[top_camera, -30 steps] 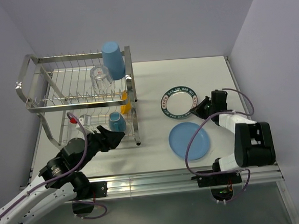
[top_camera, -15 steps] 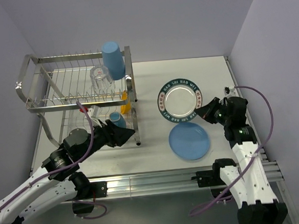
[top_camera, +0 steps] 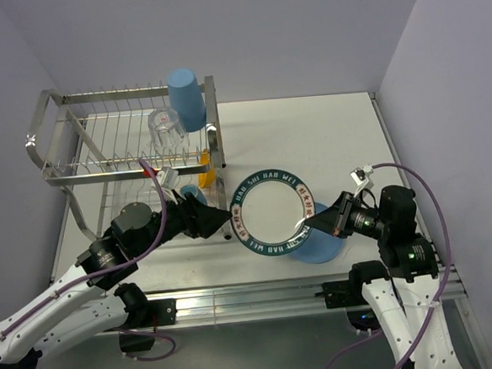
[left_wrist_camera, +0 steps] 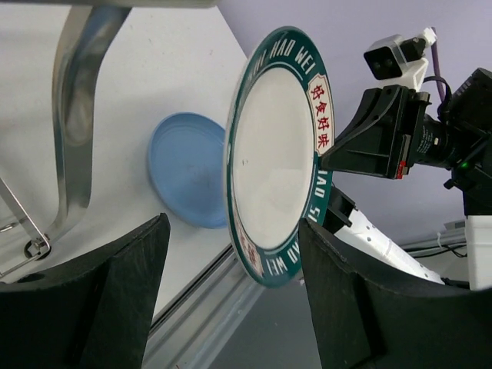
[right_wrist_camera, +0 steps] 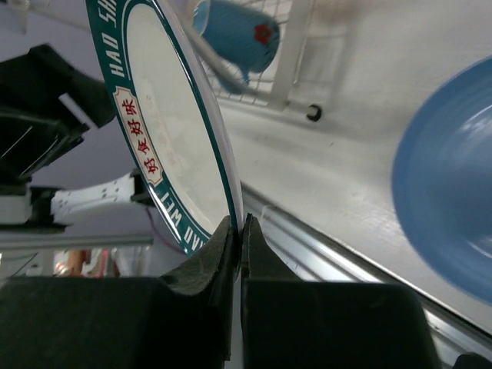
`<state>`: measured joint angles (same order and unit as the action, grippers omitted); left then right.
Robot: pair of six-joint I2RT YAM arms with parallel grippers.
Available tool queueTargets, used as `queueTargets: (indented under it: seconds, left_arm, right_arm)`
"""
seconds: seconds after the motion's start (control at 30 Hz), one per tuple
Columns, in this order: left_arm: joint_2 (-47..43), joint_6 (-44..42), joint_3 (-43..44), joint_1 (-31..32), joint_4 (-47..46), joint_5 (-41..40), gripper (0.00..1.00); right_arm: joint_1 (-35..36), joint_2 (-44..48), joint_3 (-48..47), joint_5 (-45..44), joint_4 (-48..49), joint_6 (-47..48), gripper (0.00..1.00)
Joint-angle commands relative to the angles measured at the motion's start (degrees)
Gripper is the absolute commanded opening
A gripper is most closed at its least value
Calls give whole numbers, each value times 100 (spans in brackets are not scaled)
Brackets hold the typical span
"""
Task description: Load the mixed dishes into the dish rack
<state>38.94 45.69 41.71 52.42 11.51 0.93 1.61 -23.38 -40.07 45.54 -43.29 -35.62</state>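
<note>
My right gripper [top_camera: 306,223] [right_wrist_camera: 238,229] is shut on the rim of the white plate with the dark green patterned rim [top_camera: 271,211] [left_wrist_camera: 277,154] [right_wrist_camera: 169,123] and holds it face up above the table. The left gripper [top_camera: 221,218] [left_wrist_camera: 231,307] stands open at the plate's left rim, its black fingers [left_wrist_camera: 115,292] either side of the lower edge without closing. Under the raised plate the plain blue plate [top_camera: 324,245] [left_wrist_camera: 188,181] [right_wrist_camera: 453,200] lies flat. In the dish rack [top_camera: 59,164] sit the blue tumbler [top_camera: 186,98], clear glass [top_camera: 165,128], yellow bowl [top_camera: 204,166] and light blue mug [top_camera: 192,193] [right_wrist_camera: 234,34].
The rack's chrome corner post [top_camera: 216,136] [left_wrist_camera: 73,115] stands just left of the raised plate. A metal rail [top_camera: 262,293] runs along the table's near edge. Purple walls close the back and right sides.
The right gripper lifted the patterned plate off the table and carried it left toward the rack. The left gripper swung right to meet its rim.
</note>
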Motion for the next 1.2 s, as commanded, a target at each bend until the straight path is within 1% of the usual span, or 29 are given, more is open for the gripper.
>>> queueTargets:
  seconds: [0.0,0.17,0.3,0.4,0.5,0.57,0.63,0.67,0.7,0.73,0.77,0.8,0.83,0.87,0.93,1.0,1.03,1.07,1.1,1.13,1.17]
  left_arm:
    - [-53,-183,206,83,-325,241,74]
    - [-185,-201,162,145,-281,215,74]
    - [-281,-210,118,172,-377,346,74]
    - [-343,-227,74,180,-526,548,73]
    - [-361,-236,74,189,-614,777,72]
    - [-352,-236,117,198,-641,952,70]
    - [-317,-236,188,198,-720,1102,63]
    - [-308,-245,223,198,-738,1268,59]
    - [-282,-245,336,198,-746,1330,46]
    - [-212,-254,398,198,-720,1366,39]
    - [-168,-289,469,198,-685,1462,20]
    - [-132,-306,635,207,-624,1506,9]
    - [-71,-315,715,207,-580,1542,0]
    - [-62,-333,794,207,-553,1577,0]
    - [-53,-403,1057,216,-483,1604,0]
    - [-70,-604,1468,216,-360,1481,0]
    - [-71,-701,1654,216,-290,1402,0]
    - [-62,-780,1838,216,-115,1314,0]
    - [-36,-955,2249,216,-1,1209,0]
    - [17,-1061,2480,216,114,1008,0]
    - [43,-1158,2682,216,228,927,0]
  right_arm:
    - [182,96,-62,675,400,-384,0]
    - [428,88,17,1062,864,-823,0]
    - [700,70,44,1132,1287,-1210,0]
    - [876,-44,-44,1072,1428,-1299,0]
    - [1218,-114,-115,844,1647,-1474,0]
    - [1569,-158,-106,729,1936,-1693,0]
    - [1851,-264,-149,422,2052,-1764,0]
    - [2165,-316,-176,325,2174,-1825,0]
    - [2334,-421,-211,228,2228,-1852,0]
    - [2475,-474,-298,10,2298,-1887,0]
    - [2763,-579,-369,-88,2403,-1940,0]
    - [2888,-624,-465,-185,2404,-1932,0]
    - [3002,-694,-675,-351,2387,-1914,0]
    - [3151,-738,-781,-405,2369,-1862,0]
    - [3214,-870,-1071,-467,2334,-1809,0]
    - [3206,-958,-1274,-554,2203,-1686,27]
    - [3214,-984,-1518,-624,2124,-1616,39]
    - [3214,-1011,-1625,-660,1975,-1511,59]
    - [3214,-1046,-1748,-756,1886,-1466,67]
    - [3214,-1037,-1958,-835,1798,-1422,76]
    - [3214,-1011,-2039,-949,1641,-1378,99]
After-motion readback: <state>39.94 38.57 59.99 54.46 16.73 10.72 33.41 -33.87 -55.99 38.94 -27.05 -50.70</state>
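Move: The left hand, empty and open, has the green-rimmed plate's middle about 13 cm to its right and 1 cm ahead, nearly at its own height. From it, the blue mug in the rack is some 14 cm ahead, 8 cm left and 20 cm below. The right hand grips that plate, with the left gripper about 20 cm to its left and 2 cm ahead, a little higher; the blue plate lies 6 cm ahead, 5 cm right and 22 cm below. The left fingers close on the green-rimmed plate's left rim, after which the right fingers open and let go of the opposite side. Before that the right hand carries the plate left and back, about 7 cm in all, turning counter-clockwise, while the left eases back and up with its fingers open; then both rise together some 8 cm, the left still gripping and its fingers tipping upward. ##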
